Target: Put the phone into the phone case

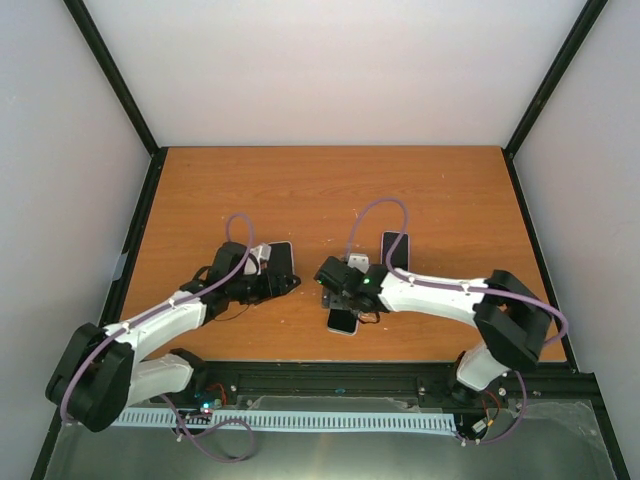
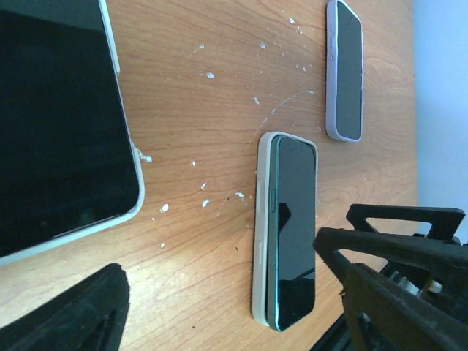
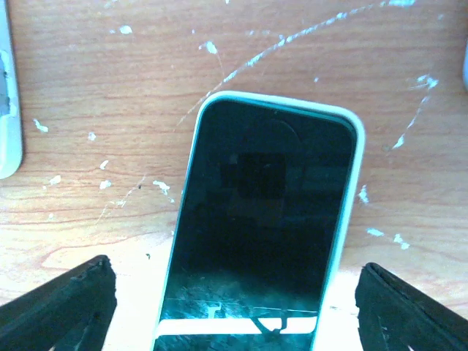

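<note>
A dark-screened phone (image 3: 267, 219) with a teal edge lies face up in a white phone case (image 3: 352, 139) on the wooden table. In the left wrist view the phone (image 2: 296, 219) sits on the case (image 2: 258, 241) with its teal side showing above the case's wall. My right gripper (image 3: 238, 300) is open low over it, one finger on each side and neither touching it. From above, the right gripper (image 1: 336, 288) covers most of this phone (image 1: 343, 322). My left gripper (image 1: 284, 283) stands open just to the left, holding nothing.
Another phone in a white case (image 1: 279, 256) (image 2: 58, 117) lies beside the left gripper. A third phone in a lilac case (image 1: 395, 248) (image 2: 345, 69) lies further right. White flecks dot the table (image 1: 330, 190). Black frame posts stand at the corners.
</note>
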Controlling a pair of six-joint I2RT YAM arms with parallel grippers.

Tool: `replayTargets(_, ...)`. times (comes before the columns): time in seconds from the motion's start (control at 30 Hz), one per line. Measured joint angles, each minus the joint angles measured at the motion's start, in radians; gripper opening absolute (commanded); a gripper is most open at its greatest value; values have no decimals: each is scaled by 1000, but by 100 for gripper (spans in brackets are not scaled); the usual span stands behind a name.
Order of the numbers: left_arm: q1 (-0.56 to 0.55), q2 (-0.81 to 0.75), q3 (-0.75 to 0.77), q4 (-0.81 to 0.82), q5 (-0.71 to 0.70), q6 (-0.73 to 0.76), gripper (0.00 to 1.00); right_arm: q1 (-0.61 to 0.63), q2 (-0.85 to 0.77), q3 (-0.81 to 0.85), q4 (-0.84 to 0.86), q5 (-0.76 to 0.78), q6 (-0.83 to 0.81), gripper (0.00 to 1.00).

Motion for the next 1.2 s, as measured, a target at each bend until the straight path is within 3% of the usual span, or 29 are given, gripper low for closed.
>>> replayTargets(0.27, -48, 105, 20, 38, 47, 10, 62, -64, -193, -202, 138, -60, -71, 63)
replayTargets(0.47, -147, 186, 38, 76, 57, -14, 50, -105, -334, -362, 243, -137, -87, 53)
replayTargets(0.63, -187, 278, 59, 101, 64, -36, 46, -170, -369, -463, 351, -219, -90, 44)
replayTargets(0.93, -249, 333, 76, 148, 78, -87, 42, -179, -379, -568, 482, -325, -66, 35)
replayTargets(1.2, -308, 396, 77, 172, 90, -127, 28, -179, -385, -634, 612, -383, -18, 30)
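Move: The phone case with the phone lying in it is about 14 cm to the left hand's right, 4 cm back and some 7 cm below. It sits almost directly under the right hand, about 4 cm down and 1 cm back. The finished white-cased phone lies 7 cm ahead and 3 cm left of the left hand; the lavender-cased phone is roughly 13 cm ahead and 12 cm right of the right hand. Left hand sweeps about 12 cm right, back, down, right hand back-right-down, fingers narrowing over opposite case edges. ##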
